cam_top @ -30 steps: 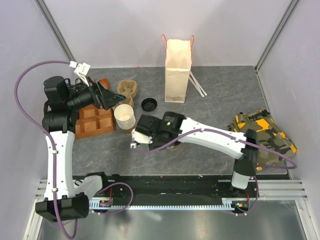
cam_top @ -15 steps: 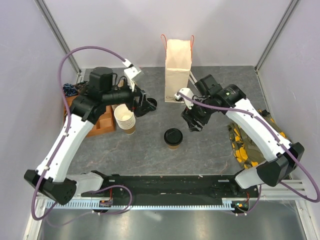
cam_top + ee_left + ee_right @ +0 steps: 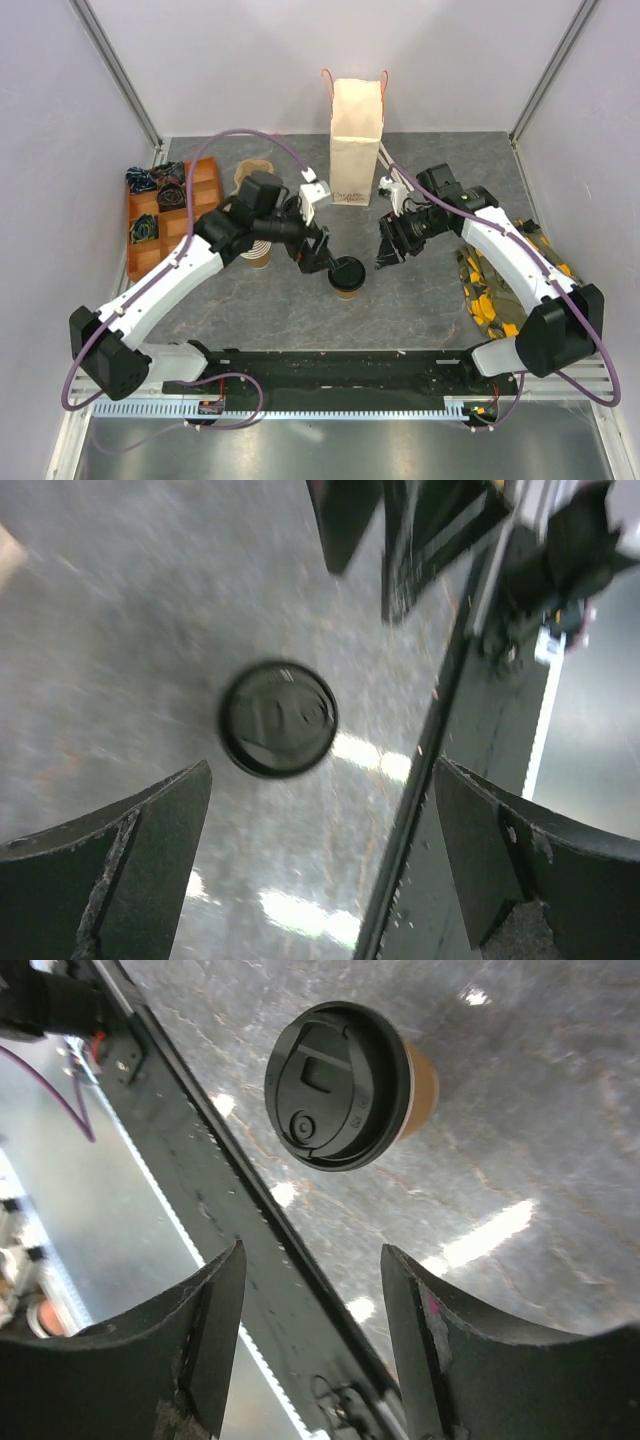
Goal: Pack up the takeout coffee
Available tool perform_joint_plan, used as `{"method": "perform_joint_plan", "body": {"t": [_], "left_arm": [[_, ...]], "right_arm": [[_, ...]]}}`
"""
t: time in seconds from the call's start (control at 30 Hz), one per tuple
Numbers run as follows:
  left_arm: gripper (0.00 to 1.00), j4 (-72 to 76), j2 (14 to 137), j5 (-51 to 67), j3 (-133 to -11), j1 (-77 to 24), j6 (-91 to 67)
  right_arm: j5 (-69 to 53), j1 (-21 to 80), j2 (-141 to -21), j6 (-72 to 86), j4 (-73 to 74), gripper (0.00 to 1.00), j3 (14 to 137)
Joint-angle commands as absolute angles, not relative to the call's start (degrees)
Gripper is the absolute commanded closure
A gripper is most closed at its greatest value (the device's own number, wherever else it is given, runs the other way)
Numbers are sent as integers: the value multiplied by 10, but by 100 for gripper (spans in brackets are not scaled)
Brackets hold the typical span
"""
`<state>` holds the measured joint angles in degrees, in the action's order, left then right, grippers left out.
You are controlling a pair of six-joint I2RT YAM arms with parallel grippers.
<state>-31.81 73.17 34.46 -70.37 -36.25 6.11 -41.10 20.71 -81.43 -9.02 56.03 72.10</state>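
Observation:
The takeout coffee (image 3: 347,276), a tan paper cup with a black lid, stands upright on the grey tabletop in front of the paper bag (image 3: 356,140). My left gripper (image 3: 322,257) is open just to its left and slightly above; in the left wrist view the lid (image 3: 278,718) shows ahead of the wide-apart fingers (image 3: 110,875), blurred. My right gripper (image 3: 388,246) hovers open to the cup's right. From the right wrist camera the coffee (image 3: 345,1085) lies beyond the gripper (image 3: 310,1345), and nothing is between the fingers (image 3: 205,1360).
An orange compartment tray (image 3: 203,178) with dark wrapped items sits at the back left. A stack of lidless cups (image 3: 259,256) is partly under the left arm. A cardboard cup holder (image 3: 254,172) is behind it, and a camouflage cloth (image 3: 492,290) at the right.
The left arm swung from over the tray, past the cup stack, to beside the coffee. The right arm drew off the coffee to its right and has stayed there, jaws narrowing slightly.

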Motion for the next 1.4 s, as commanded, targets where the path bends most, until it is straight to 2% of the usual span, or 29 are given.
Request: {"method": "perform_joint_plan", "body": {"t": [0.0,0.07,0.23,0.4,0.47,0.73,0.9,1.1,1.23,1.3,1.37], "left_arm": [[4,-252,711,320,-632,-391,82],[9,-213,716,321,-612,-398,76],[35,-156,755,311,-569,-421,100],[49,-110,780,290,-552,-432,151],[51,-101,784,284,-546,-436,170],[55,-76,760,271,-503,-441,253],[55,-98,630,350,-455,-437,339],[61,-145,593,347,-481,-437,197],[64,-173,588,415,-509,-431,65],[64,-114,577,466,-479,-414,11],[66,-120,588,469,-471,-396,-45]], "right_arm": [[-460,205,-787,-16,459,36,675],[-462,205,-788,-1,441,37,662],[-461,206,-800,20,428,40,660],[-453,205,-809,25,423,55,653],[-451,205,-811,30,421,62,651],[-451,205,-819,30,420,63,650],[-461,205,-818,32,415,64,657],[-451,206,-808,22,409,64,668],[-452,205,-797,28,388,63,665],[-455,206,-790,46,358,63,652],[-461,206,-781,58,348,63,643]]}}
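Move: The black lid on the standing cup lies about 5 cm to the left hand's right, 1 cm back and some 13 cm below it. The cup stack is roughly 17 cm to that hand's left, 8 cm farther out and 18 cm lower; the paper bag is about 23 cm ahead of it, 6 cm right and 11 cm below. From the right hand the same lid is about 9 cm left, 2 cm back and 6 cm lower. Down to about the height of the lidded cup's top goes the left hand, some 12 cm, shifting slightly back and right as its wide-open fingers draw about halfway shut. It then climbs about 9 cm and pulls back some 6 cm, its fingers narrowing a little more. The right hand edges left and forward 2 to 3 cm on the cup's other side, fingers narrowing, clear of the lid at the end. ##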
